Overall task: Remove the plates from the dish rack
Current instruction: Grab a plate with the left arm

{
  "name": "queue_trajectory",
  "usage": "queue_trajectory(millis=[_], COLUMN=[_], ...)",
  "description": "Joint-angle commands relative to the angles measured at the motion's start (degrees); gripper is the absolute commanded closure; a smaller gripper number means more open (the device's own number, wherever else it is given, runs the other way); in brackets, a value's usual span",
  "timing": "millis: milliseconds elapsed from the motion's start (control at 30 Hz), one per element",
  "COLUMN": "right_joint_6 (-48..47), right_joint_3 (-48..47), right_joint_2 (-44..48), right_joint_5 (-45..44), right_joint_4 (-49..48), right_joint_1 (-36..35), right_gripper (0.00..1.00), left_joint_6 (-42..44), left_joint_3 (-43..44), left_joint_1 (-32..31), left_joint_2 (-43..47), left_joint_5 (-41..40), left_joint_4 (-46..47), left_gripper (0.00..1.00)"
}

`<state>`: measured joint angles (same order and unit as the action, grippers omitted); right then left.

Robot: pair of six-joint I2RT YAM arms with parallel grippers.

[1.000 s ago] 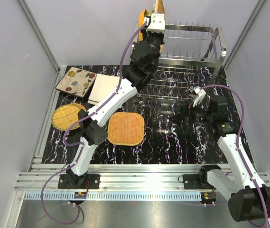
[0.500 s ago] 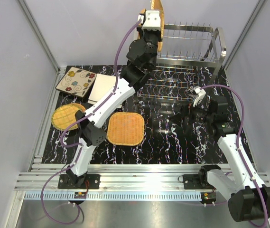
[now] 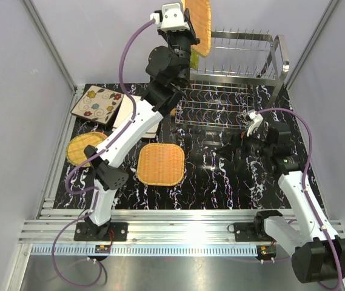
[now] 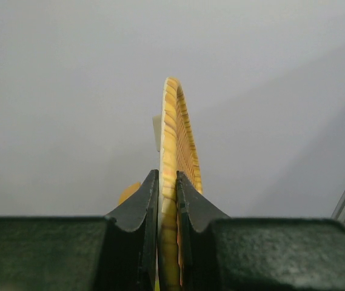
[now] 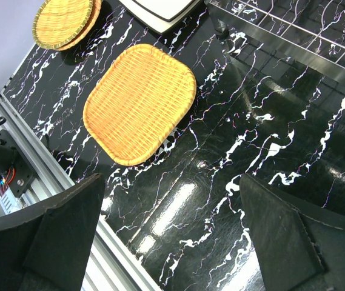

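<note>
My left gripper [image 3: 189, 30] is high above the left end of the steel wire dish rack [image 3: 263, 65]. It is shut on the rim of a woven orange-tan wicker plate [image 3: 200, 23], held upright and edge-on in the left wrist view [image 4: 173, 130], jaws pinching it [image 4: 167, 177]. An orange edge [image 4: 130, 191] shows behind the left finger. On the table lie a floral square plate [image 3: 96, 102], a white square plate [image 3: 134, 109], a round wicker plate [image 3: 85, 147] and a rounded-square wicker plate [image 3: 160, 163], which also shows in the right wrist view [image 5: 140, 103]. My right gripper [image 3: 236, 148] is open and empty [image 5: 172, 182], low over the table in front of the rack.
The black marbled tabletop [image 3: 214, 182] is walled by grey panels on both sides and behind. An aluminium rail [image 3: 178, 233] runs along the near edge. The rack's lower wire tier [image 3: 211, 109] reaches towards the table's middle.
My left arm has lifted the wicker plate higher and swung to the left, away from the rack's top. The right arm has not moved.
</note>
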<state>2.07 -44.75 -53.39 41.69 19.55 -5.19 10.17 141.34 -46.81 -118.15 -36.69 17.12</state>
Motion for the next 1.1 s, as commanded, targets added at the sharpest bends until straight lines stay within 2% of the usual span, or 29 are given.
queue_trajectory(millis=[0, 300, 667, 833, 1067], right_joint_6=[0.22, -1.80, -6.02, -6.99, -8.04], right_joint_3=[-0.16, 0.81, -1.38, -3.15, -4.47], right_joint_2=[1.18, 3.29, 1.62, -0.05, -1.54], right_joint_5=[1.55, 2.96, 4.01, 4.36, 4.98], right_joint_4=[-1.89, -1.62, -0.31, 0.31, 0.93], right_joint_1=[0.44, 0.36, 0.44, 0.44, 0.44], right_gripper=[0.00, 0.00, 0.00, 0.00, 0.00], left_joint_6=[-6.91, -22.20, -43.64, -48.14, -52.71], left_joint_3=[-0.18, -14.41, -45.43, -59.91, -75.49], left_joint_1=[-0.30, -0.04, 1.46, 1.54, 1.54], left_joint_2=[7.22, 21.63, 49.99, 62.14, 76.56], left_joint_5=[0.74, 6.89, 15.76, 15.24, 17.17], left_joint_4=[5.47, -2.71, -6.58, -6.93, -8.16], left_gripper=[1.00, 1.00, 1.00, 1.00, 1.00])
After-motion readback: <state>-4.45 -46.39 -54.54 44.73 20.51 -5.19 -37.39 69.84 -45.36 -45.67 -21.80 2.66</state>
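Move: The left hand, high over the dish rack's near left part, already grips a square wicker plate by its edge. The square wicker plate on the table lies about 20 cm back, 6 cm left and 58 cm below it. At table height too, the white plates are some 15 cm left and roughly level, the round wicker plates 14 cm back and 33 cm left. The orange and green plates in the rack are 10 cm ahead, straight on, 22 cm lower. From the right hand, the table's square plate is about 26 cm left, 2 cm back and 20 cm below. Back and to the left, picking up speed, the left arm swings about 23 cm back and 15 cm left, away from the dish rack and towards the square wicker plate on the table. It stays high at first, then sinks some 6 cm below its start. On the way the wrist turns clockwise by about 30 degrees and rolls its left side down, while the closed fingers keep the held plate's edge. ##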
